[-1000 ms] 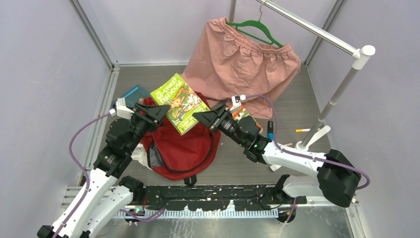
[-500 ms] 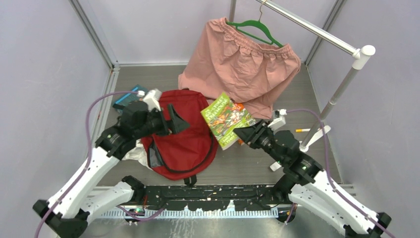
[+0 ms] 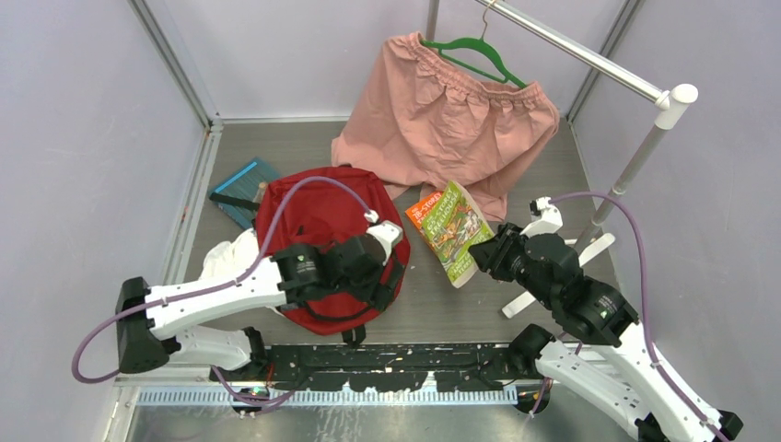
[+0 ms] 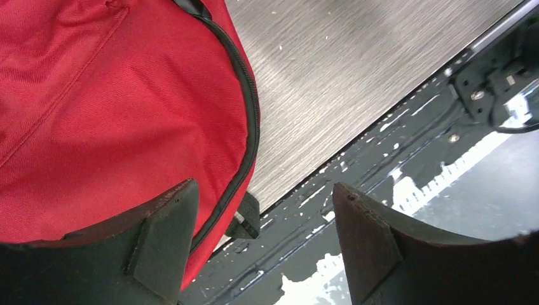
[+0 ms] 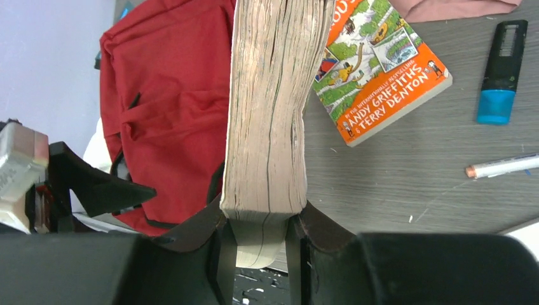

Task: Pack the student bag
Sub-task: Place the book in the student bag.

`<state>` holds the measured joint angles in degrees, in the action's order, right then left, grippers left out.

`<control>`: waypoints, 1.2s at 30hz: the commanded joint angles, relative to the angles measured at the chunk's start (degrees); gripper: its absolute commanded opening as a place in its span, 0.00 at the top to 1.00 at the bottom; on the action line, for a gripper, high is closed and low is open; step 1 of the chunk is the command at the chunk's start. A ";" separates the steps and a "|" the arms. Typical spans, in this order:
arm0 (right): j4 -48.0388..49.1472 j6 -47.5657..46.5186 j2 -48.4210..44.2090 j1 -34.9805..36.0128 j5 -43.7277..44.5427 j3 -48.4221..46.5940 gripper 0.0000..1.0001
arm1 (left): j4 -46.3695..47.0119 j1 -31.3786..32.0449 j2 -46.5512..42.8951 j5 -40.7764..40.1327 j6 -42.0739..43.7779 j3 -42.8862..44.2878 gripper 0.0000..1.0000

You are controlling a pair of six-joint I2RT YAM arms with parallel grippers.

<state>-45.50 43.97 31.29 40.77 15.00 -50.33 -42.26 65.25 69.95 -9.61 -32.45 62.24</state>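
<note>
The student bag [image 3: 313, 216], a red backpack, lies flat in the middle of the table, and in the right wrist view the student bag [image 5: 165, 101] fills the left. My left gripper [image 3: 373, 285] hangs open over the bag's near right edge. In the left wrist view the left gripper [image 4: 264, 194] has nothing between its fingers, and one finger is above the red fabric [image 4: 114, 114]. My right gripper [image 3: 479, 258] is shut on a thick green book [image 3: 449, 228] to the right of the bag. The book's page edge [image 5: 273, 95] rises from the right gripper [image 5: 260, 213].
A second book [image 5: 381, 70] lies on the table beyond the held one, with a blue marker [image 5: 502, 70] and a pen [image 5: 502, 166] beside it. A blue notebook [image 3: 241, 189] and white plastic bag [image 3: 226, 258] sit left of the backpack. Pink shorts [image 3: 442, 120] hang from the rack [image 3: 635, 166].
My left gripper has opened and swung from the bag's far left to its near right edge. My right gripper has carried the book from above the bag to its right. The bag now lies flatter.
</note>
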 commanded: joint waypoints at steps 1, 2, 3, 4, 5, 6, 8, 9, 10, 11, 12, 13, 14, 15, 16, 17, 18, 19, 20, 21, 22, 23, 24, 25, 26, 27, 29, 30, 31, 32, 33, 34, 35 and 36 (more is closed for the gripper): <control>5.51 -0.18 -2.03 0.10 1.61 -0.94 0.99 | 4.04 3.48 2.62 -10.44 1.81 0.37 0.22; 5.43 -0.01 -2.24 0.11 1.63 -0.87 0.99 | 4.33 3.59 3.82 -10.91 1.21 0.29 0.22; 5.28 0.17 -2.53 0.14 1.65 -0.83 0.99 | 4.31 3.57 5.20 -11.38 0.80 0.38 0.21; 5.12 0.34 -2.71 0.17 1.82 -0.87 0.99 | 4.47 3.62 6.45 -11.58 0.64 0.61 0.20; 5.02 0.53 -2.94 0.17 1.98 -0.83 0.99 | 4.86 3.68 7.49 -11.73 0.61 0.68 0.20; 4.98 0.72 -3.15 0.12 2.01 -0.83 0.99 | 5.43 3.70 8.48 -11.64 0.55 0.75 0.19; 5.17 0.99 -3.09 0.11 1.71 -0.66 0.99 | 7.25 3.73 10.63 -11.12 1.00 0.49 0.19; 5.49 1.22 -3.08 0.10 1.53 -0.39 0.99 | 8.14 3.71 11.30 -11.09 1.32 0.28 0.20; 5.81 1.33 -3.08 0.10 1.37 -0.31 0.99 | 8.45 3.72 12.28 -11.38 1.55 0.22 0.22; 6.26 1.50 -2.87 0.15 1.18 -0.08 0.99 | 8.39 3.74 13.79 -11.98 1.57 0.35 0.23; 6.60 1.68 -2.61 0.16 1.03 0.04 0.99 | 8.09 3.70 14.88 -12.46 1.59 0.47 0.24; 6.91 1.86 -2.35 0.12 0.93 0.09 0.99 | 7.88 3.74 15.83 -12.67 1.64 0.54 0.24; 7.24 1.97 -2.11 0.18 0.72 0.13 0.99 | 7.71 3.73 16.62 -12.66 1.68 0.36 0.25; 7.61 2.09 -1.80 0.11 0.53 0.21 0.99 | 7.71 3.66 17.30 -12.56 1.67 0.17 0.25; 7.91 2.09 -1.62 0.21 0.40 0.27 0.99 | 7.61 3.72 17.82 -12.47 1.65 -0.14 0.25; 8.16 2.22 -1.41 0.14 0.41 0.31 0.99 | 7.38 3.69 18.23 -12.46 1.57 -0.46 0.25; 8.41 2.30 -1.19 0.10 0.38 0.39 0.99 | 7.12 3.68 18.47 -12.56 1.36 -0.87 0.26; 8.67 2.27 -0.89 0.14 0.23 0.40 0.99 | 6.74 3.73 18.58 -12.92 1.22 -1.40 0.26; 8.87 2.27 -0.54 0.16 0.05 0.40 0.99 | 6.29 3.66 18.46 -13.42 0.96 -1.87 0.26; 9.20 2.27 -0.18 0.12 -0.10 0.40 0.99 | 6.05 3.70 18.19 -14.07 0.68 -2.50 0.26; 9.47 2.27 0.15 0.10 -0.33 0.40 0.99 | 5.63 3.67 17.80 -14.72 0.48 -3.04 0.27; 9.86 2.27 0.57 0.16 -0.53 0.48 0.99 | 5.38 3.69 17.40 -15.41 0.34 -3.65 0.27; 10.15 2.27 0.84 0.11 -0.77 0.61 0.99 | 5.16 3.67 16.94 -16.30 0.23 -4.15 0.28; 10.55 2.31 1.12 0.12 -0.89 0.77 0.99 | 4.95 3.64 16.67 -16.91 0.03 -4.60 0.28; 11.22 2.41 1.48 0.16 -1.16 1.02 0.99 | 4.76 3.52 16.41 -17.44 -0.05 -5.01 0.29; 11.73 2.51 1.69 0.13 -1.40 1.21 0.99 | 4.57 3.49 16.50 -17.72 -0.12 -5.28 0.31; 12.44 2.76 2.47 0.10 -2.04 1.57 0.99 | 4.28 3.39 16.92 -18.13 -0.30 -5.39 0.36; 12.75 2.87 2.85 0.10 -2.28 1.60 0.99 | 3.97 3.43 17.33 -18.23 -0.35 -5.21 0.42; 13.06 2.94 3.16 0.16 -2.66 1.61 0.99 | 3.38 3.42 17.66 -18.39 -0.38 -4.62 0.48; 13.28 2.90 3.36 0.10 -3.27 1.50 0.99 | 2.59 3.40 18.13 -18.60 -0.46 -3.94 0.55; 13.44 2.89 3.48 0.10 -3.57 1.41 0.99 | 1.85 3.45 18.51 -18.98 -0.44 -3.42 0.63; 13.68 2.96 3.56 0.16 -3.95 1.38 0.99 | 1.10 3.40 18.89 -19.63 -0.48 -2.77 0.69; 14.05 2.97 3.64 0.10 -4.46 1.52 0.99 | -0.02 3.39 19.10 -20.35 -0.48 -2.10 0.75; 14.31 2.89 3.82 0.12 -5.06 1.65 0.99 | -0.96 3.47 19.23 -20.97 -0.44 -1.35 0.84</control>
<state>-40.93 45.95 35.51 40.77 11.99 -47.59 -39.40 68.88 88.73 -26.13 -32.45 57.21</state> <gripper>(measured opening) 0.335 0.288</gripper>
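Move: The spot on the student bag's zipped edge that the left fingers go for is about 12 cm below the left hand, 2 cm ahead and 2 cm to its left; the bag's middle is some 12 cm ahead, 20 cm left and 14 cm down. The green book is about 12 cm ahead of that hand, 14 cm right and 5 cm higher. From the right hand, which grips the green book, the zipped edge lies about 19 cm left, 4 cm back and 18 cm down. The left fingertips come to pinch the black-zipped edge of the bag between them: the open left hand sinks about 11 cm, easing slightly forward, rolls some 25 degrees until it points nearly straight down, drifts right and then back left late in the descent, and shuts on the edge at the bottom. The right hand keeps its grip on the green book, at last easing a couple of centimetres left and down. ##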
